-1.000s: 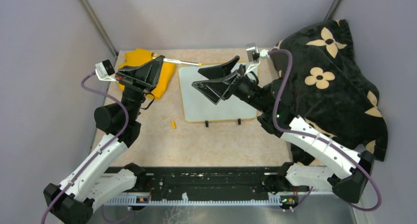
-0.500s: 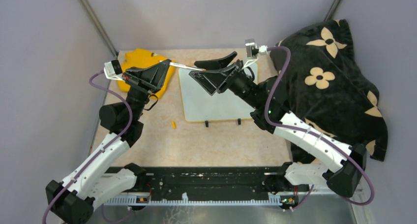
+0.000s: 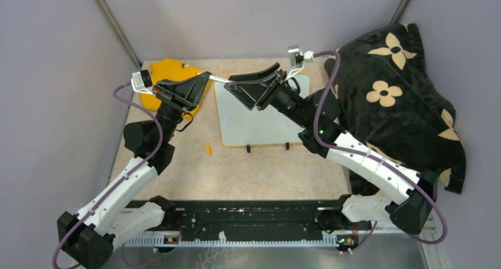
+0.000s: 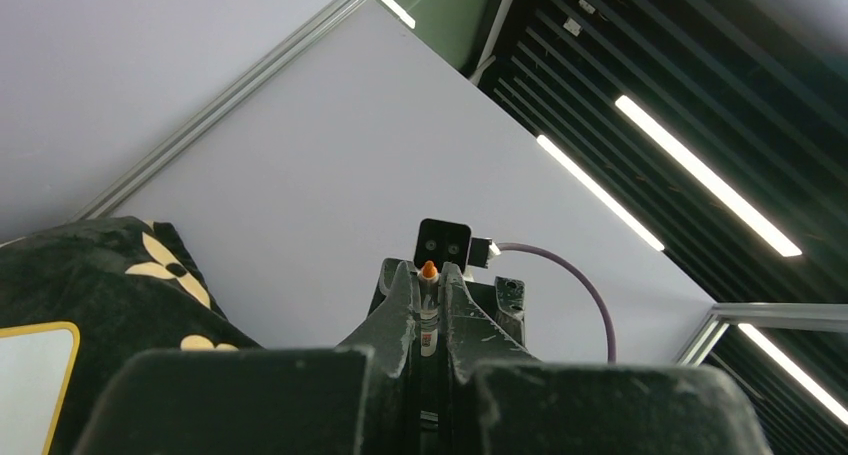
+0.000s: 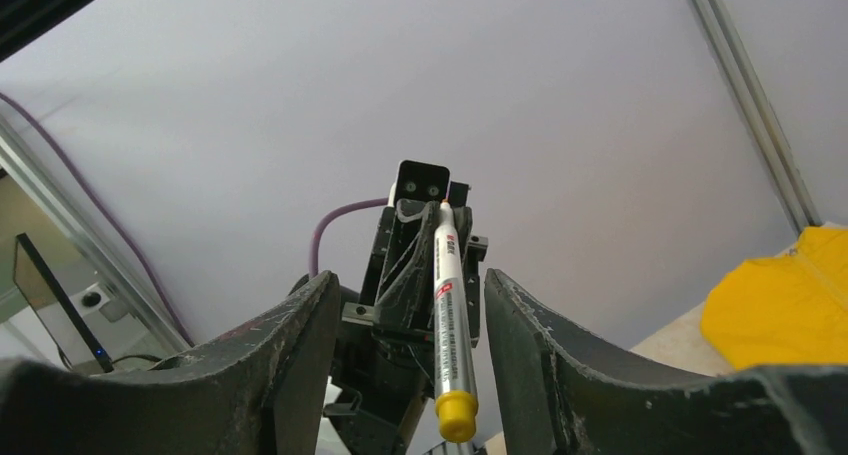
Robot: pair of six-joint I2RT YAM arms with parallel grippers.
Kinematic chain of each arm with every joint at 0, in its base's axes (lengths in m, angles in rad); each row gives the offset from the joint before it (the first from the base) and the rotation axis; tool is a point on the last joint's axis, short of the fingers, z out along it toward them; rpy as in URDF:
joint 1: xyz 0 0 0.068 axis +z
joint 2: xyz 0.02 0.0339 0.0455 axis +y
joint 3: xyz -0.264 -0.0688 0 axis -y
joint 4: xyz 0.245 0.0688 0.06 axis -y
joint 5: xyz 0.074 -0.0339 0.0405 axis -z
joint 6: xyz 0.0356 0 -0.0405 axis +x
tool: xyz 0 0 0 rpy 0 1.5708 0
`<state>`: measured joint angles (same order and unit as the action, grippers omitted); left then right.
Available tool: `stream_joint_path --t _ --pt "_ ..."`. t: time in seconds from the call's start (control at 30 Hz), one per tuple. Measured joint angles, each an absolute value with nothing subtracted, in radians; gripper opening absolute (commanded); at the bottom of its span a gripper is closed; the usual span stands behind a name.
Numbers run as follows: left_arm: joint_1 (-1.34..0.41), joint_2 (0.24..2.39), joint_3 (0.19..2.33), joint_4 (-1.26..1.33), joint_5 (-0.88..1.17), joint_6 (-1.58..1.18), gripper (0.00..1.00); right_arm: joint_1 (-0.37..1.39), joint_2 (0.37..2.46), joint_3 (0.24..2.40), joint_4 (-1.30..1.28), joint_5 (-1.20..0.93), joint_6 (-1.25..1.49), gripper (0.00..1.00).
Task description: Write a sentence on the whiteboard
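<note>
My left gripper [image 3: 205,78] is shut on a silver marker [image 3: 220,80], held level above the table and pointing right. In the left wrist view its orange tip [image 4: 428,270] pokes out between the shut fingers [image 4: 400,305]. My right gripper [image 3: 230,83] faces it, open, one finger on each side of the marker [image 5: 446,305] and its yellow rear end [image 5: 456,415], with gaps on both sides. The whiteboard [image 3: 260,124] lies flat under the right arm. No sentence shows on the part of it that I can see.
A yellow cloth [image 3: 168,71] lies at the back left under the left gripper. A small orange cap [image 3: 208,150] sits on the table left of the board's black feet [image 3: 249,147]. A black flowered blanket [image 3: 396,91] is heaped along the right side.
My right gripper has moved left to the marker and its jaws have narrowed around the marker's rear end. The left gripper has shifted slightly right, still holding the marker.
</note>
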<state>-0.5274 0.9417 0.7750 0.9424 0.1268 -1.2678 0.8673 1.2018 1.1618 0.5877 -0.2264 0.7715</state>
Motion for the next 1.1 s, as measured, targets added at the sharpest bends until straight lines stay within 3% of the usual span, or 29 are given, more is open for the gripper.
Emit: stream_joint_path --t 1.1 --pt "-0.528 0.962 0.775 0.943 0.139 -1.283 0.0 0.866 1.221 1.161 0.585 -0.176 0.794 0.31"
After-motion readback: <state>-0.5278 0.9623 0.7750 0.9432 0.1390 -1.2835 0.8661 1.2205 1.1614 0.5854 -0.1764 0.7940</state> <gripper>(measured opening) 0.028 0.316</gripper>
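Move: The marker already juts from my left hand's pinch across to my open right fingers, yellow end towards the right hand. Its middle is about 4 cm to the right of my left hand, level with it; from my right hand it is only about 1 cm ahead, 1 cm left and 1 cm lower. The whiteboard's middle lies some 16 cm ahead of my right hand, 8 cm right and 46 cm below; the yellow cap is about 2 cm ahead, 12 cm left and 50 cm below. I work my right fingers around the yellow-ended half of the marker: first a dip of about 1.5 cm, easing forward and left, then on forward and about 1 cm back up, roughly 1.5 cm forward in all. Meanwhile I narrow them from about half to a third open, not yet clearly pinching the marker. My left hand stays put, keeping its grip near the tip. ##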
